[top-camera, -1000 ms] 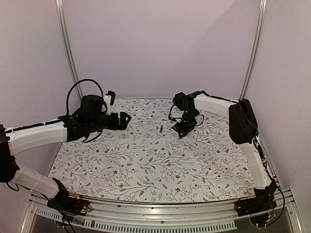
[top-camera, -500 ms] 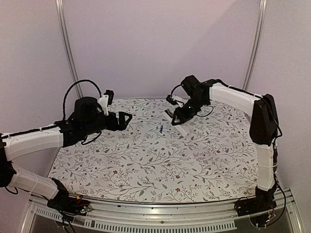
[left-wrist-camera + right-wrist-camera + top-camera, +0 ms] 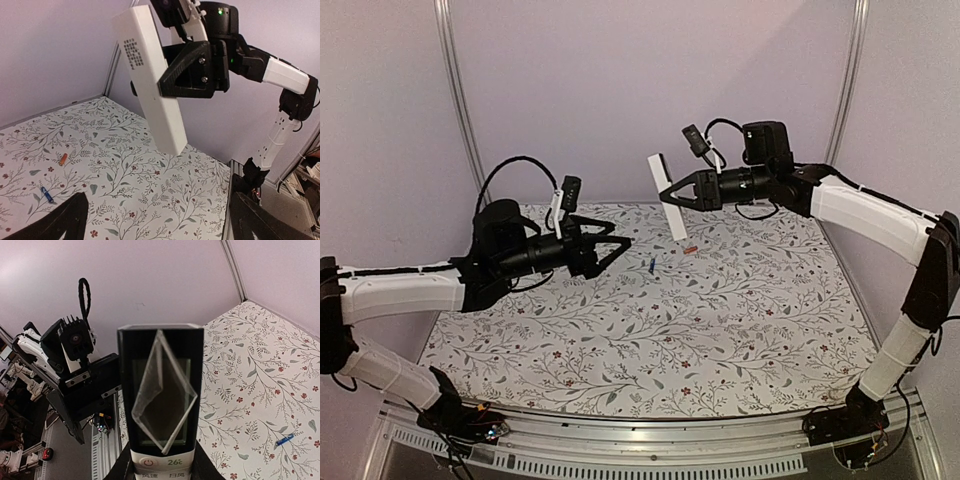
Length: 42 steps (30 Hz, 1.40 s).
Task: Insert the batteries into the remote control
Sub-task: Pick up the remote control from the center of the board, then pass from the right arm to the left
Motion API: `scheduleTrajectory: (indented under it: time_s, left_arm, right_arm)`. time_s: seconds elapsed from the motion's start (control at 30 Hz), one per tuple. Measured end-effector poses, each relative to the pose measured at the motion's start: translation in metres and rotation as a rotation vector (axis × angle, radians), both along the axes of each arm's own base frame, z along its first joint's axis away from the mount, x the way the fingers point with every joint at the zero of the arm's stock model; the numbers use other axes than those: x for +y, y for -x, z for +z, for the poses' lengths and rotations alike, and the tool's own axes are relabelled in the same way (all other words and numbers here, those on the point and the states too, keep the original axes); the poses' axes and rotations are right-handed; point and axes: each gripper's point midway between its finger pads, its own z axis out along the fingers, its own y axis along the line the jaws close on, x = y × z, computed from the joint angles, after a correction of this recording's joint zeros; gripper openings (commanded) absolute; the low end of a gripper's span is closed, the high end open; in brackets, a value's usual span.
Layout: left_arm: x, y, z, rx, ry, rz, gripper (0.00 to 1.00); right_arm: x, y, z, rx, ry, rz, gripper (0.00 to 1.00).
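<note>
My right gripper (image 3: 671, 193) is shut on the remote control (image 3: 677, 224), a long white bar held tilted in the air above the far middle of the table. In the right wrist view the remote control (image 3: 160, 395) shows its dark display with a clear film peeling off. The left wrist view shows the remote control (image 3: 152, 85) with the right gripper (image 3: 192, 70) clamped round its middle. A blue battery (image 3: 649, 264) and an orange-red battery (image 3: 690, 249) lie on the cloth below. My left gripper (image 3: 620, 243) hovers open and holds nothing, pointing at the remote.
A floral cloth (image 3: 650, 340) covers the table. Aluminium posts (image 3: 460, 100) stand at the back corners, with plain walls behind. The blue battery (image 3: 46, 194) and orange-red battery (image 3: 62, 159) lie near each other in the left wrist view.
My right arm has lifted the remote off the cloth and swung it up and leftward. The left gripper has risen and reached right toward the middle.
</note>
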Motion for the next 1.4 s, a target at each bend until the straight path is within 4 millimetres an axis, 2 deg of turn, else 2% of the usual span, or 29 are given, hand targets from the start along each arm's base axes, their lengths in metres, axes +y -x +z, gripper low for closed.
scheduleTrajectory:
  time_s: [0.1,0.27,0.47,0.83,1.03,1.17,1.27,1.33,1.4]
  left_arm:
    - [-0.018,0.009,0.007,-0.012,0.035,-0.072,0.99]
    - [-0.048,0.017,0.020,-0.032,0.074,-0.158,0.98]
    - [-0.071,0.022,0.025,-0.036,0.103,-0.218,0.93]
    - [-0.082,0.021,0.039,-0.016,0.208,-0.255,0.61]
    - [-0.085,0.020,0.041,-0.007,0.233,-0.266,0.39]
    - [-0.085,0.022,0.045,-0.023,0.236,-0.275,0.26]
    - [-0.085,0.024,0.044,-0.020,0.227,-0.280,0.23]
    - [-0.084,0.026,0.043,-0.032,0.203,-0.282,0.22]
    - [-0.084,0.028,0.037,-0.045,0.157,-0.286,0.21]
  right_arm:
    - [0.004,0.009,0.008,0.016,-0.059,0.029,0.09]
    - [0.014,0.029,0.036,-0.017,-0.142,0.090,0.09]
    - [0.022,0.049,0.058,-0.057,-0.204,0.143,0.09]
    - [0.024,0.055,0.051,-0.048,-0.216,0.157,0.10]
    - [0.022,0.059,0.056,-0.052,-0.234,0.166,0.12]
    - [0.020,0.061,0.058,-0.055,-0.240,0.170,0.21]
    - [0.020,0.064,0.059,-0.077,-0.247,0.184,0.39]
    - [0.019,0.066,0.058,-0.071,-0.247,0.187,0.56]
    - [0.017,0.069,0.056,-0.061,-0.243,0.189,0.64]
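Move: The remote control, already held up in the right fingers, has its middle about 10 cm to the left hand's right, 7 cm ahead and 5 cm above. From the right hand, the open left fingers wait some 10 cm to the left, 8 cm back and 5 cm lower. Far below on the table, about 27 cm under the left hand, lie the blue battery, 20 cm ahead and 7 cm right, and the orange battery, 26 cm ahead and 17 cm right. The left fingers close on the lower end of the remote control and pinch it, after the hand has travelled about 8 cm right, rising some 4 cm and drifting back a little, with a small clockwise turn. Meanwhile the right hand draws the remote back about 7 cm and up roughly 5 cm, rolling and turning slightly, and at the very end begins to open. ##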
